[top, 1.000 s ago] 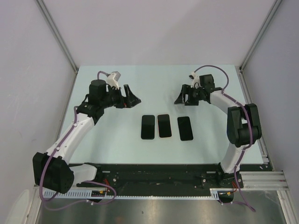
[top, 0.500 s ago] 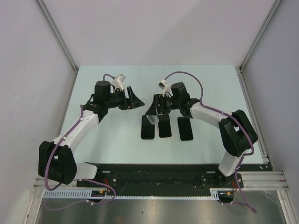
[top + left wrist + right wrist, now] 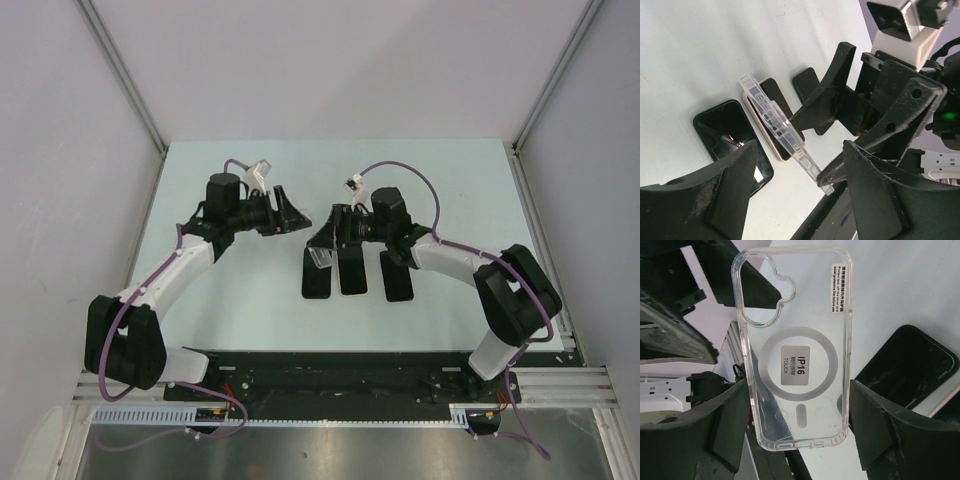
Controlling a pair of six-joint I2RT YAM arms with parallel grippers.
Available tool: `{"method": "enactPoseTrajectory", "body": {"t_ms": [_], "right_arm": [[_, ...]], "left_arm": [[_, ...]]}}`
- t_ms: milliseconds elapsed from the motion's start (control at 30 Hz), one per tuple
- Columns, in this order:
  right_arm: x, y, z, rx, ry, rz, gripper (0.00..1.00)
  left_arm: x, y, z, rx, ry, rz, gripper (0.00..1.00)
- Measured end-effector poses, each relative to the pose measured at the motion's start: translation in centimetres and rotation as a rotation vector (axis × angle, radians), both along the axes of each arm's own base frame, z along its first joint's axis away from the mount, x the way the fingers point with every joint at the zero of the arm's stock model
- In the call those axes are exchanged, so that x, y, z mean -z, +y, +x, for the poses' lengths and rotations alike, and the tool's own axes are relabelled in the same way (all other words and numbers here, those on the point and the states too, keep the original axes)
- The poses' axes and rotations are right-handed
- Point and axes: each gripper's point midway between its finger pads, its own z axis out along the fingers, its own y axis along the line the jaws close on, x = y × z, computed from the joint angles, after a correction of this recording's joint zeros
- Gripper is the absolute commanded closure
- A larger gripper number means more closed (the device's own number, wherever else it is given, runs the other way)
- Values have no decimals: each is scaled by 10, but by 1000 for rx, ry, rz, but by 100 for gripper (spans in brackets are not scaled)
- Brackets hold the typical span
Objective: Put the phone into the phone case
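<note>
Three dark phones lie side by side mid-table: left point(image 3: 316, 280), middle with a pale rim point(image 3: 352, 277), right point(image 3: 397, 277). My right gripper point(image 3: 331, 240) is shut on a clear phone case point(image 3: 320, 257), holding it tilted on edge above the left and middle phones. In the right wrist view the case point(image 3: 792, 315) is pinched by its lower sides between the fingers point(image 3: 730, 425). My left gripper point(image 3: 292, 214) stands open just behind and left of the case, holding nothing. Its wrist view shows the case edge-on point(image 3: 772, 117) beyond the open gripper point(image 3: 800, 195).
The pale table point(image 3: 230, 290) is walled in by white panels at the left, back and right. A black rail point(image 3: 330, 375) runs along the near edge by the arm bases. Both arms crowd the table's middle, their grippers close together.
The right arm swung left from the back right, and the case is now over the phones. The left gripper shifted slightly right and its jaws narrowed somewhat.
</note>
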Motion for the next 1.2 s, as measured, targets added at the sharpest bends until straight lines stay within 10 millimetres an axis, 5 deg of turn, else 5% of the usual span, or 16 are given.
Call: {"method": "enactPoseTrajectory", "body": {"t_ms": [133,400,533,633,900,1100,1200], "right_arm": [[-8,4,-4,-4,-9,31,33],[-6,9,-11,-9,-2,49,23],[1,8,-13,-4,-6,21,17],[2,5,-14,9,-7,-5,1],[-9,-17,-21,79,-70,-115,0],[-18,-47,-27,224,-148,-273,0],[-29,-67,-29,328,-198,-342,0]], "left_arm": [[0,-2,0,3,0,-8,44],[2,-9,-5,30,26,-53,99],[2,-15,-9,59,40,-68,100],[6,-16,-10,64,52,-64,100],[21,-4,-15,37,86,26,100],[21,37,1,-130,51,275,100],[19,78,14,-276,10,480,100]]}}
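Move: The right fingers still hold the clear phone case, its middle about 4 cm ahead of that hand, 1 cm left and 1 cm up. From the open left fingers that middle is some 3 cm right, 1 cm back and 3 cm down. Below the left hand by about 18 cm, the left phone lies 5 cm right and 2 cm back, the pink-edged phone 13 cm right and 1 cm back. The left fingers shut on the clear case while edging about 1.5 cm right and a little back, dip some 2 cm, then carry it off about 8 cm left and 3 cm forward, rolling the left side up and turning counter-clockwise. Once that grip is made, the right fingers open fully, let go and withdraw about 7 cm right, with some drift back and up, turning clockwise with the left side dipping. ##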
